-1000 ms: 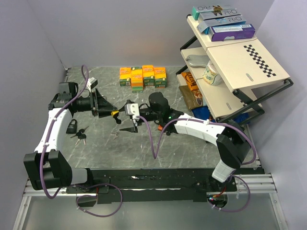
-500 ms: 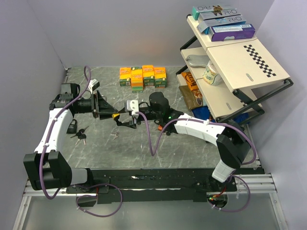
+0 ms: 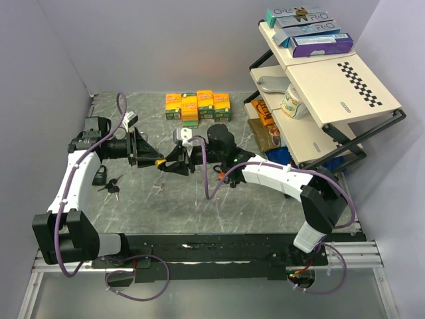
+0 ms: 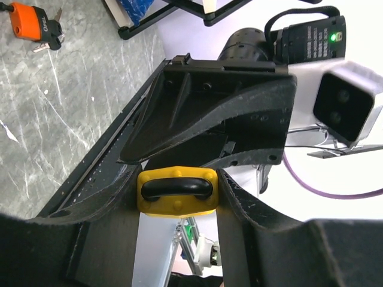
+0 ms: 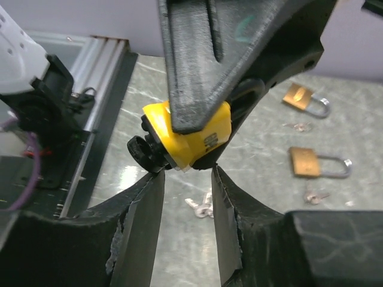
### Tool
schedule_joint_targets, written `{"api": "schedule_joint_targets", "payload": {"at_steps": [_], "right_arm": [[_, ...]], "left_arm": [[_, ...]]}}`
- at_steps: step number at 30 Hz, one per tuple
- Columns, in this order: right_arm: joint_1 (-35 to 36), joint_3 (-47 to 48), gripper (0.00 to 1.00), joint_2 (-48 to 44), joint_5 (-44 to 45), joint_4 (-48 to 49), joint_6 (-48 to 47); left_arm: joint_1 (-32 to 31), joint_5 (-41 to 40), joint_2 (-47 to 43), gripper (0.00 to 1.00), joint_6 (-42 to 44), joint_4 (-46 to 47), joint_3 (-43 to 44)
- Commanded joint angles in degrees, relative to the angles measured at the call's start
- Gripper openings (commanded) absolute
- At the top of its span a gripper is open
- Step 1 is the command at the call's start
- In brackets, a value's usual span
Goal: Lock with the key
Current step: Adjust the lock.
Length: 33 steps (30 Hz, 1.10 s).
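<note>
A yellow padlock [image 4: 177,204] with a black shackle [image 4: 177,188] is held off the table, with my left gripper [image 4: 177,197] shut on its body. In the top view the padlock [image 3: 159,161] sits between the two arms. In the right wrist view a black key head [image 5: 142,154] sticks out of the lock's [image 5: 191,137] lower left corner. My right gripper [image 5: 187,176] faces the lock, jaws partly closed. Its fingertips [image 5: 157,179] reach the lock's lower edge beside the key head, and only table shows in the gap between them.
Two brass padlocks [image 5: 304,97] [image 5: 312,162] and loose keys [image 5: 202,206] lie on the table below. An orange padlock [image 4: 29,21] lies farther off. A black padlock with keys [image 3: 101,177] sits by the left arm. Orange boxes [image 3: 198,106] stand at the back and a shelf rack [image 3: 332,90] on the right.
The right gripper has turned a little in place beside the held padlock, and its jaws have narrowed. The left gripper still holds the padlock and has barely moved.
</note>
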Motion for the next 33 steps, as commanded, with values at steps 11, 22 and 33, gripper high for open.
{"api": "schedule_joint_targets", "payload": {"at_steps": [11, 22, 33], "right_arm": [[-3.7, 8.3, 0.44, 0.7, -1.9, 11.6, 28.9], [-8.5, -1.9, 0.78, -6.9, -6.5, 7.9, 11.6], [-1.6, -0.6, 0.83, -5.8, 0.0, 4.4, -3.2]], "left_arm": [[-0.2, -8.1, -7.5, 0.01, -14.0, 18.9, -5.4], [0.5, -2.4, -4.3, 0.01, -15.7, 19.1, -2.8], [-0.2, 1.0, -3.5, 0.01, -25.5, 27.3, -4.7]]}}
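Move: The left hand keeps the yellow lock in its fingers, the body poking out some 2 cm to its right. From the right hand, its fingers pointing left at the lock, the lock lies about 3 cm to the left and level; its black key head sits about 1 cm left, 2 cm back and a little lower. The loose silver keys lie on the table some 20 cm below the right hand, 4 cm to its left and 1 cm back. Rolling about its pointing axis, top side forward by some 20 degrees, the right hand rises about 2 cm beside the lock's key end, then spreads its fingers wide and backs off right and forward about 5 cm, unrolling, before coming partway back. The left hand keeps its grip and carries the lock about 2.5 cm forward, turning slightly counter-clockwise. ##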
